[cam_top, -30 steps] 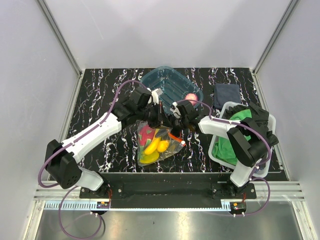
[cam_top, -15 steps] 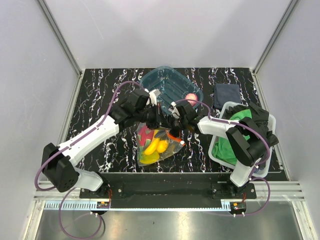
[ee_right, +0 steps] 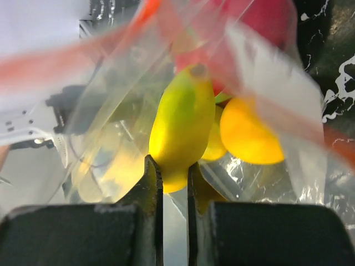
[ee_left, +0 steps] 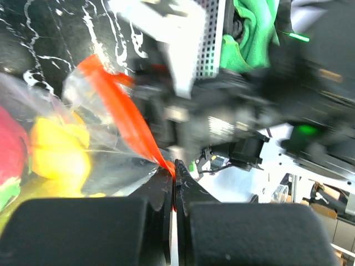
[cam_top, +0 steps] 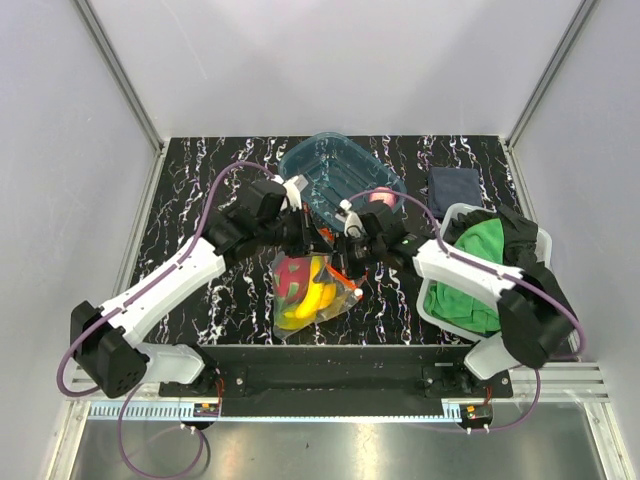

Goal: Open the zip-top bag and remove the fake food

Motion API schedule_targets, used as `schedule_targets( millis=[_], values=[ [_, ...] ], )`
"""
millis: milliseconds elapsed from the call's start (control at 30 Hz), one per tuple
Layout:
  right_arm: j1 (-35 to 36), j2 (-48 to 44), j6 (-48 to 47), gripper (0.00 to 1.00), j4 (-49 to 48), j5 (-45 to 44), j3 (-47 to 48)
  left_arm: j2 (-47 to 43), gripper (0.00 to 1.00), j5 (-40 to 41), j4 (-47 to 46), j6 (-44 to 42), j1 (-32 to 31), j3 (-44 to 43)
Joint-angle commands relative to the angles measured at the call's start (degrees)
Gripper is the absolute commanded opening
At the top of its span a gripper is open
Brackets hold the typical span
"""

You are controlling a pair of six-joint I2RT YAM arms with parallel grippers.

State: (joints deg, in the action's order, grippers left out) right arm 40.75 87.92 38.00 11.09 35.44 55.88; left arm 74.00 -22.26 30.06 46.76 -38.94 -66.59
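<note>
The zip-top bag (cam_top: 308,292) lies at the table's middle front, with the fake food showing through it: a yellow banana (cam_top: 320,296) and a red fruit (cam_top: 291,272). My left gripper (cam_top: 312,233) is shut on the bag's red-orange zip strip (ee_left: 119,108), which is pinched at the tips of my left gripper (ee_left: 175,166). My right gripper (ee_right: 174,172) reaches into the bag's mouth and is shut on the end of the banana (ee_right: 183,122). A yellow round piece (ee_right: 249,136) and the red fruit (ee_right: 260,22) lie behind it.
A teal tray (cam_top: 335,170) stands behind the bag with a pinkish ball (cam_top: 381,196) in it. At the right, a white basket (cam_top: 541,243) holds a green cloth (cam_top: 478,250). A dark cloth (cam_top: 452,187) lies at the back right.
My right gripper has closed from half open onto the banana's end. Both wrists have risen slightly, the right more than the left.
</note>
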Motion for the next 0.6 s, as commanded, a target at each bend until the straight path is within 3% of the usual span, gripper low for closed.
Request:
schedule_targets(
  millis=[0, 400, 567],
  values=[
    [0.3, -7.1, -4.3, 0.00, 5.4, -3.0, 1.2, -3.3, 0.00, 2.0, -1.7, -1.4, 0.9, -0.5],
    [0.1, -20.0, -11.0, 0.00, 17.7, -19.2, 5.1, -7.6, 0.00, 2.5, 1.8, -3.0, 2.2, 2.6],
    [-0.8, -21.3, -13.3, 0.00, 21.1, -25.4, 11.3, -8.4, 0.00, 2.6, 2.8, -3.9, 3.0, 4.2]
  ],
)
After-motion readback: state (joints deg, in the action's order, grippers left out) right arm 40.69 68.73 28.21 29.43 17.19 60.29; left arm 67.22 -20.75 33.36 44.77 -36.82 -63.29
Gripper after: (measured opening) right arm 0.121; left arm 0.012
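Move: My right hand already holds the banana inside the bag. The blue tray it is bound for has its middle some 23 cm ahead, about level sideways and 10 cm lower, with the peach about 19 cm ahead and 10 cm right. Still bagged are the red fruit, roughly 12 cm left and 2 cm back, and the orange, 4 cm left and 7 cm back. From my left hand, gripping the orange zip edge, the tray lies about 21 cm ahead and 4 cm right. I draw the banana up and to the right out of the bag mouth, my right hand rising about 7 cm and going some 6 cm right, away from my left hand, fingers still shut on it and the wrist rolling some 20 degrees. My left hand keeps its pinch on the zip edge and shifts about 3 cm left. ##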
